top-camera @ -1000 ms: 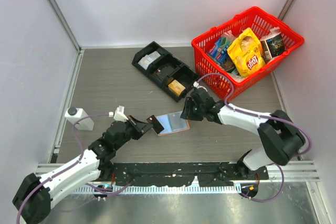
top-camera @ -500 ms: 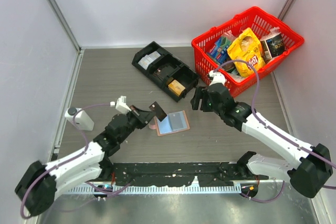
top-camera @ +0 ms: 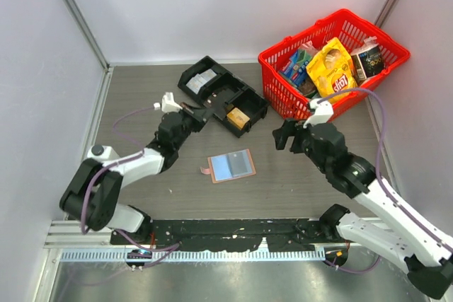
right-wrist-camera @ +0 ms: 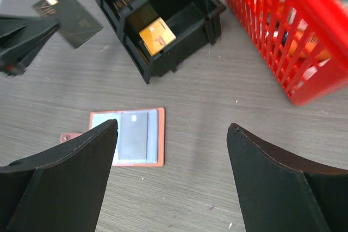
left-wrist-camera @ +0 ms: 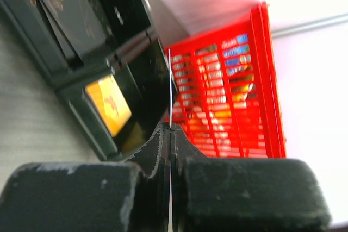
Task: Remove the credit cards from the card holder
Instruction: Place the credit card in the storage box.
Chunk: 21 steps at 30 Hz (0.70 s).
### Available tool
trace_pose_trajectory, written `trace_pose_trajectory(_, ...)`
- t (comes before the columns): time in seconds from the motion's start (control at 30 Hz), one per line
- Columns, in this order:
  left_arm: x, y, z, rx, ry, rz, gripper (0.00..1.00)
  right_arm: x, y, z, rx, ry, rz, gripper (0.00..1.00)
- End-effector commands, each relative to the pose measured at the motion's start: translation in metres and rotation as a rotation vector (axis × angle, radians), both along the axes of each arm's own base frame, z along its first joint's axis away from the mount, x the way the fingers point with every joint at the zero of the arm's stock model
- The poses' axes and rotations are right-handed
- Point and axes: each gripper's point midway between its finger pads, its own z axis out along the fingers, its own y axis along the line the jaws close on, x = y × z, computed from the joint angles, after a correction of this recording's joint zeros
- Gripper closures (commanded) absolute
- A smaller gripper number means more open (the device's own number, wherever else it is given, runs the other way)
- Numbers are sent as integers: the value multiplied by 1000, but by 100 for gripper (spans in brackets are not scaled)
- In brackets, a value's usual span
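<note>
The salmon-pink card holder (top-camera: 231,166) lies open and flat on the table, pale blue panels up. A grey credit card (right-wrist-camera: 133,134) sits in one of its panels. My left gripper (top-camera: 192,117) is shut on a dark credit card (right-wrist-camera: 68,17), held in the air beside the black tray; in the left wrist view that card (left-wrist-camera: 170,91) shows edge-on between the pressed jaws. My right gripper (right-wrist-camera: 173,129) stands wide open and empty above the table, just right of the card holder (right-wrist-camera: 128,137).
A black compartment tray (top-camera: 221,95) with a yellow item (right-wrist-camera: 156,32) stands behind the card holder. A red basket (top-camera: 333,58) full of snack packs sits at the back right. A white object (top-camera: 98,152) lies at the left.
My left gripper carried the dark card away from the card holder, back toward the tray. My right gripper opened wide and drew back to the right.
</note>
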Motion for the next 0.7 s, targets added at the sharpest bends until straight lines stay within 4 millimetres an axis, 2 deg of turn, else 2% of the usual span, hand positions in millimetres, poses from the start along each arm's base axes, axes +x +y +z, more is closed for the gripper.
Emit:
trace_pose_trajectory(0.0,45,-5,31,-52,-80,26,100,-6,-13,37,32,-160,4,14)
trace_pose_trajectory(0.07,68,-5,32,-63,-77,53,100,-10,-17,43,40,-194,9,14)
trace_pose_trajectory(0.2,110,-7,16,-89,-38,87,100,-12,-25,48,30,-231,-3,14)
trace_pose_trajectory(0.37,149,-10,-21,-79,37,108,100,-14,-28,50,23,-244,-9,14)
trace_pose_trajectory(0.5,170,-4,-50,-56,92,123,100,-15,-29,51,30,-253,-7,14)
trace_pose_trajectory(0.67,177,-2,-77,-20,153,125,100,-16,-27,51,27,-252,4,14)
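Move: Ahead of the left hand, which holds the dark credit card, the storage box's middle compartment lies about 18 cm forward, 5 cm right and 14 cm down. The yellow packet in the box sits some 8 cm ahead and 9 cm right; the white packets about 24 cm ahead and 1 cm left. The opened card holder is roughly 12 cm back and 7 cm right. From the right hand that compartment is about 29 cm ahead, 23 cm left and 18 cm below. Carrying the pinched card by one end, the left hand sweeps forward about 17 cm to the storage box, almost level at first, then sinking some 8 cm towards the middle compartment as the fingers tip slightly down and swing a little left. They stay shut. The empty, open right hand rises about 3.5 cm, easing right and back while its fingers tilt up some 10 degrees, then stops. ##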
